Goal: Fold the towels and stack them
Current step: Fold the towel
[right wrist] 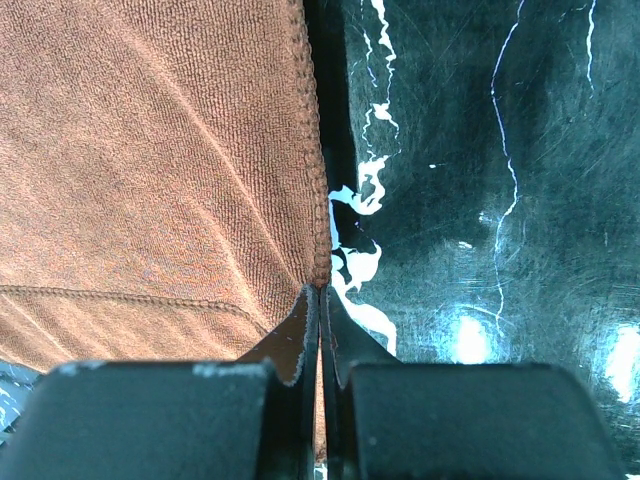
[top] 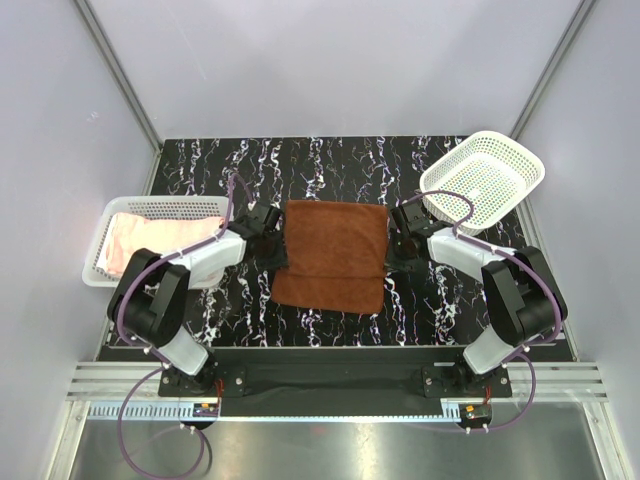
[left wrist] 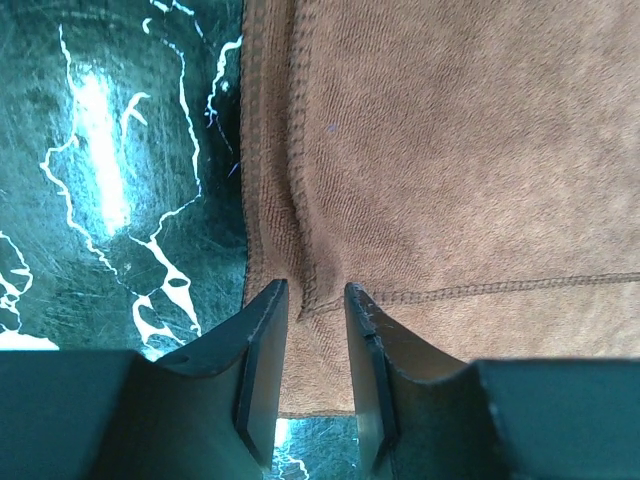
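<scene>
A rust-brown towel [top: 335,255] lies in the middle of the black marble table, one layer folded over another, with a hem line crossing it near its front. My left gripper [top: 274,242] is at its left edge. In the left wrist view its jaws [left wrist: 315,292] stand a little apart, astride the puckered hem of the towel [left wrist: 450,150]. My right gripper [top: 398,243] is at the right edge. In the right wrist view it [right wrist: 320,290] is shut on the towel's stitched right hem [right wrist: 150,150]. A pale pink towel [top: 140,245] lies crumpled in the left basket.
A white mesh basket [top: 165,208] sits at the table's left edge and holds the pink towel. A second white mesh basket [top: 530,165] stands tilted at the back right corner. Grey walls close in the table on three sides.
</scene>
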Robot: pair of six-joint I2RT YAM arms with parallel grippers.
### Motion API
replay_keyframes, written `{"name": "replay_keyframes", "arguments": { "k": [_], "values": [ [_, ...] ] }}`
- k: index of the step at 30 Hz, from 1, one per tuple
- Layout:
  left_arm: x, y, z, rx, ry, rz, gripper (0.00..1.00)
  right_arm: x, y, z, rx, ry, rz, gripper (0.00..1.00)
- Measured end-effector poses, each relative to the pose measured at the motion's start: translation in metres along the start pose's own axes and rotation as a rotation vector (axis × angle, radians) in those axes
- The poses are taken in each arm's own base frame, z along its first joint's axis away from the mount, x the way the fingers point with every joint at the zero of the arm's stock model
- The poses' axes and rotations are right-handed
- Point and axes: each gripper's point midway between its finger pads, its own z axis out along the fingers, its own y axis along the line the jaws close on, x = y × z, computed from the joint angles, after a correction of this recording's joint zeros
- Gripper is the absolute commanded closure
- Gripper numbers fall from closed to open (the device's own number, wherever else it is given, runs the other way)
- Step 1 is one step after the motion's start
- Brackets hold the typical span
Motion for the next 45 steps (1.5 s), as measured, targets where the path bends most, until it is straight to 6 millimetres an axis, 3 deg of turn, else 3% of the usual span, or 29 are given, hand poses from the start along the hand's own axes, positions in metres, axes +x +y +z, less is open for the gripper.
{"name": "replay_keyframes", "arguments": {
  "k": [5,10,20,31,34,37,42,45],
  "values": [
    [-0.006,-0.004,0.002,0.004,-0.004,0.0,0.76,0.001,-0.001,0.001,-0.001,0.0,-0.001,1.0],
    [-0.005,-0.004,0.003,0.003,0.0,-0.002,1.0,0.003,-0.002,0.001,-0.001,0.002,-0.001,1.0],
    [-0.011,-0.008,-0.006,-0.003,0.007,0.003,1.0,0.001,0.001,-0.005,0.003,0.014,-0.004,1.0],
    [-0.038,-0.028,-0.037,0.022,-0.017,0.039,1.0,-0.022,0.03,-0.046,-0.08,-0.02,-0.014,1.0],
    [-0.031,-0.028,-0.05,0.038,0.002,0.057,1.0,-0.016,0.042,-0.061,-0.165,-0.016,-0.003,1.0],
    [-0.019,-0.025,-0.054,0.055,0.021,0.073,1.0,0.002,0.041,-0.065,-0.21,0.002,0.007,1.0],
    [0.021,0.0,-0.041,0.012,0.121,0.077,1.0,0.044,0.019,-0.046,-0.197,0.093,0.044,1.0],
    [0.031,0.007,-0.039,-0.003,0.15,0.078,1.0,0.063,0.014,-0.037,-0.207,0.143,0.059,1.0]
  ]
}}
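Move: The left hand is partly open right over the brown towel's top-layer left corner, about 1 cm below it; the lower layer's near left corner is some 9 cm back and 3 cm left, the far fold roughly 22 cm ahead and 15 cm right. The right hand already holds the top layer's right corner. From it the lower layer's near right corner is about 11 cm back and 1 cm left, and the empty basket some 27 cm ahead and 28 cm right. The left hand noses barely half a centimetre forward and shuts on the top layer's left corner while the right stands still, keeping its pinch on the right corner. Then both lift together some 7 cm, easing slightly forward, and swing back and down towards the towel's near edge, ending low, about 2 cm above their starting height, the left some 4.5 cm and the right 7 cm nearer the base, the right wrist rolled about 12 degrees with its left side up. ##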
